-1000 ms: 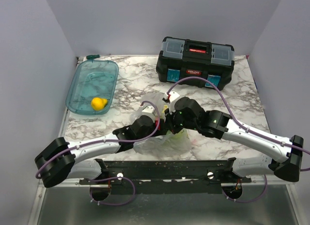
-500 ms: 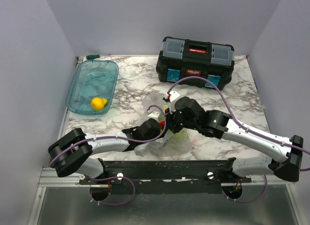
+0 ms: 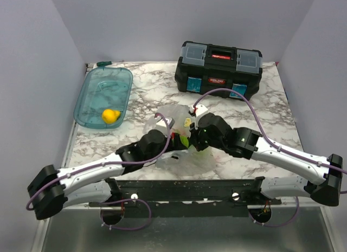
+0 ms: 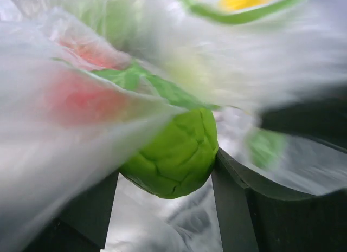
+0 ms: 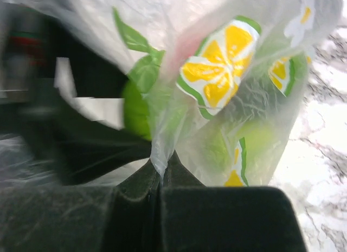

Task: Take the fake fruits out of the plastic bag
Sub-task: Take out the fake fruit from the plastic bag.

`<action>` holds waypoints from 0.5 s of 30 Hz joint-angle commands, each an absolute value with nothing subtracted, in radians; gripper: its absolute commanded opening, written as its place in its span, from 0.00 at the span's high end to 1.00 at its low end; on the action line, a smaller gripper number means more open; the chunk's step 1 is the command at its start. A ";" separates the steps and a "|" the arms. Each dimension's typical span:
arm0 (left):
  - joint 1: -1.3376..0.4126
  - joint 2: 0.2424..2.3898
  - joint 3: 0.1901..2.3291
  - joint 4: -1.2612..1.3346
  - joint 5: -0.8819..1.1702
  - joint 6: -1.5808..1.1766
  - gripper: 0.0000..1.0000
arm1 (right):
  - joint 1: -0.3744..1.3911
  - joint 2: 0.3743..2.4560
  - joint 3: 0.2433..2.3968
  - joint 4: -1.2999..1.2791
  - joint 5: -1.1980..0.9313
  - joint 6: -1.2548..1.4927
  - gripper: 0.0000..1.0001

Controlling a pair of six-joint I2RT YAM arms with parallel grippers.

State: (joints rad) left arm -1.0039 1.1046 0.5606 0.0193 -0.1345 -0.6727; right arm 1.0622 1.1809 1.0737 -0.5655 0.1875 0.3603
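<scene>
The clear plastic bag [image 3: 187, 156], printed with lemon slices, lies crumpled at the table's front centre between both arms. My right gripper [image 5: 161, 179] is shut on a twisted fold of the plastic bag [image 5: 238, 100], holding it up. My left gripper [image 4: 165, 208] reaches into the bag's mouth. A lime-green fake fruit [image 4: 173, 154] spans the gap between its fingers and presses against the right finger [image 4: 233, 208]. A red fake fruit [image 4: 81, 97] shows blurred behind the film. The same green fruit [image 5: 135, 114] appears in the right wrist view. In the top view the two gripper heads meet over the bag.
A translucent teal tub [image 3: 103, 73] stands at the back left with a yellow fake fruit [image 3: 110, 116] inside. A black toolbox [image 3: 219, 68] with a red handle stands at the back right. Purple cables loop over both arms.
My left gripper's jaws have narrowed around the lime-green fruit and that arm has swung, its elbow now lower left. The right gripper has shifted slightly right, still pinching the bag.
</scene>
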 commanded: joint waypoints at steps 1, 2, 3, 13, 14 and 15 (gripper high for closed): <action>-0.999 0.904 0.556 -0.061 -0.003 -0.626 0.47 | 1.065 1.162 1.032 -0.577 0.354 0.470 0.99; -0.995 0.861 0.559 -0.089 0.028 -0.626 0.47 | 1.065 1.161 1.028 -0.584 0.381 0.492 0.99; -0.992 0.825 0.564 -0.122 0.042 -0.626 0.47 | 1.065 1.160 1.029 -0.594 0.404 0.517 0.99; -0.965 0.503 0.734 -0.534 -0.077 -0.572 0.49 | 1.065 1.121 1.000 -0.632 0.494 0.586 0.99; -0.965 0.487 0.763 -0.583 -0.104 -0.557 0.50 | 1.065 1.115 0.997 -0.632 0.494 0.591 0.99; -0.963 0.476 0.796 -0.619 -0.137 -0.536 0.50 | 1.065 1.107 0.994 -0.632 0.492 0.591 0.99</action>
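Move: The green fruit is already between the left fingers, just inside the bag's mouth. From this hand the blue bin lies about 32 cm left and 20 cm ahead, 8 cm lower. The yellow fruit in the bin is roughly 29 cm left, 11 cm ahead; the red fruit in the bag sits 3 cm ahead, 3 cm left, both also 8 cm below. From the right hand, pinching the bag, the bin is some 36 cm left, 19 cm ahead, 16 cm down. Lift the left gripper briskly about 12 cm with the green fruit kept in its fingers, drawing back some 5 cm and then swinging left past the bag's edge, fingertips tipping up towards level. Meanwhile keep the right fingers shut on the bag film, easing right and a little forward while turning about 15 degrees clockwise. ##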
